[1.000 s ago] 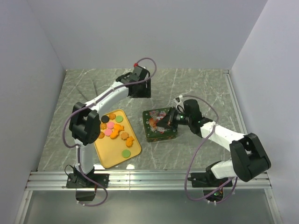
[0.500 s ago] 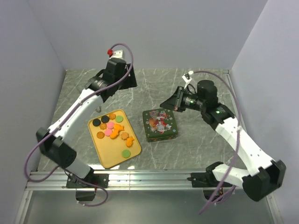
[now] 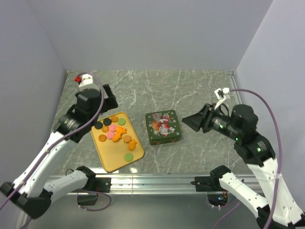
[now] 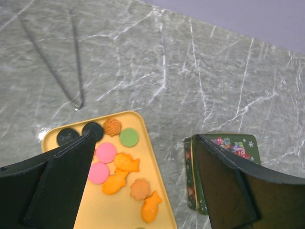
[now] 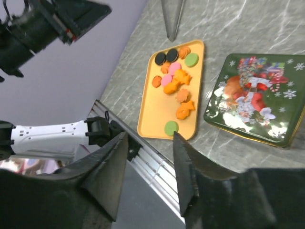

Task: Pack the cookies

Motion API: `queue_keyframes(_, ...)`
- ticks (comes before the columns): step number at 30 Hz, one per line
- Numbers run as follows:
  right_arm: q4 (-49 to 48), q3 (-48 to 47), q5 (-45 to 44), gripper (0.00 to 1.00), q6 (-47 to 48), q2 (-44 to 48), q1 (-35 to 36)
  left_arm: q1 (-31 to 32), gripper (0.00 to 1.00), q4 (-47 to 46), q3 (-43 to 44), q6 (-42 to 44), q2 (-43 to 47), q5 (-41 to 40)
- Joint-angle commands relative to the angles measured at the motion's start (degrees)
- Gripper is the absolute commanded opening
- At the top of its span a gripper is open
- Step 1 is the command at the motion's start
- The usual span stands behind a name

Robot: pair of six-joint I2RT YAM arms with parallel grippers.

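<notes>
The cookies [image 3: 114, 132], orange, pink, green and dark brown, lie on a yellow tray [image 3: 114, 160] left of centre. They also show in the left wrist view [image 4: 116, 164] and the right wrist view [image 5: 174, 78]. A closed green tin with a Christmas picture [image 3: 163, 127] stands right of the tray. My left gripper [image 3: 106, 95] hangs high over the tray's far left, open and empty [image 4: 144, 137]. My right gripper [image 3: 191, 122] hovers to the right of the tin, open and empty [image 5: 150, 136].
The grey marble table is walled at the back and on both sides. An aluminium rail [image 3: 152, 183] runs along the near edge, with both arm bases on it. The left arm [image 5: 52, 21] shows in the right wrist view.
Both arms have lifted and drawn away from the tin: the left swung out to the left, the right swung right and nearer. Tray, cookies and tin have not moved.
</notes>
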State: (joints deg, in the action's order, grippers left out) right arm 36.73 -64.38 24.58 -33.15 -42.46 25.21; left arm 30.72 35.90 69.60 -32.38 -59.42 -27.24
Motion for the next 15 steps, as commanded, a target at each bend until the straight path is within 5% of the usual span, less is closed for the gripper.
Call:
queue_keyframes(1,2.5,2.0,-5.4,0.53,1.2,4.8,0.1,0.2,0.92,-1.9,-4.5,-0.8,6.1,-4.0)
queue_keyframes(4,1.7,5.0,-8.5,0.57,1.3,8.4,0.2,0.2,0.91,-1.7,-6.3,-0.8,8.0,-5.4)
queue_keyframes(5,1.0,6.0,-9.0,0.71,0.5,9.3,0.1,0.2,0.91,-1.5,-6.5,-1.0,8.2,-6.1)
queue_keyframes(8,-2.9,10.0,-10.9,0.91,-0.3,13.2,0.1,0.2,0.92,-3.9,-9.3,0.6,10.0,-7.8)
queue_keyframes(15,-10.2,16.8,-17.6,0.95,1.3,18.4,0.2,0.1,0.89,-20.1,-27.2,5.5,20.2,-12.4)
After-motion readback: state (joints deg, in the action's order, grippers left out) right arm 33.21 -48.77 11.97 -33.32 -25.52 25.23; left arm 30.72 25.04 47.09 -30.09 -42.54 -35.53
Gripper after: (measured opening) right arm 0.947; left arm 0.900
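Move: The closed cookie tin, which nothing touches, lies about 28 cm to the left hand's right, nearly level with it and some 27 cm below. The yellow tray's middle is about 8 cm back and 4 cm right of that hand, some 30 cm below; the thin tongs lie about 17 cm ahead and 11 cm left. From the right hand the tin lies about 12 cm ahead, 8 cm left and 31 cm below. The closed tin is left alone as both empty hands carry on clearing it. High over the tray, the left hand drifts left and somewhat back, then sinks, about 5 cm each to the left and down, fingers staying wide. The right hand shifts about 4 cm right while sinking as much, swings clockwise a little over 10 degrees, and spreads its half-open fingers almost fully. ##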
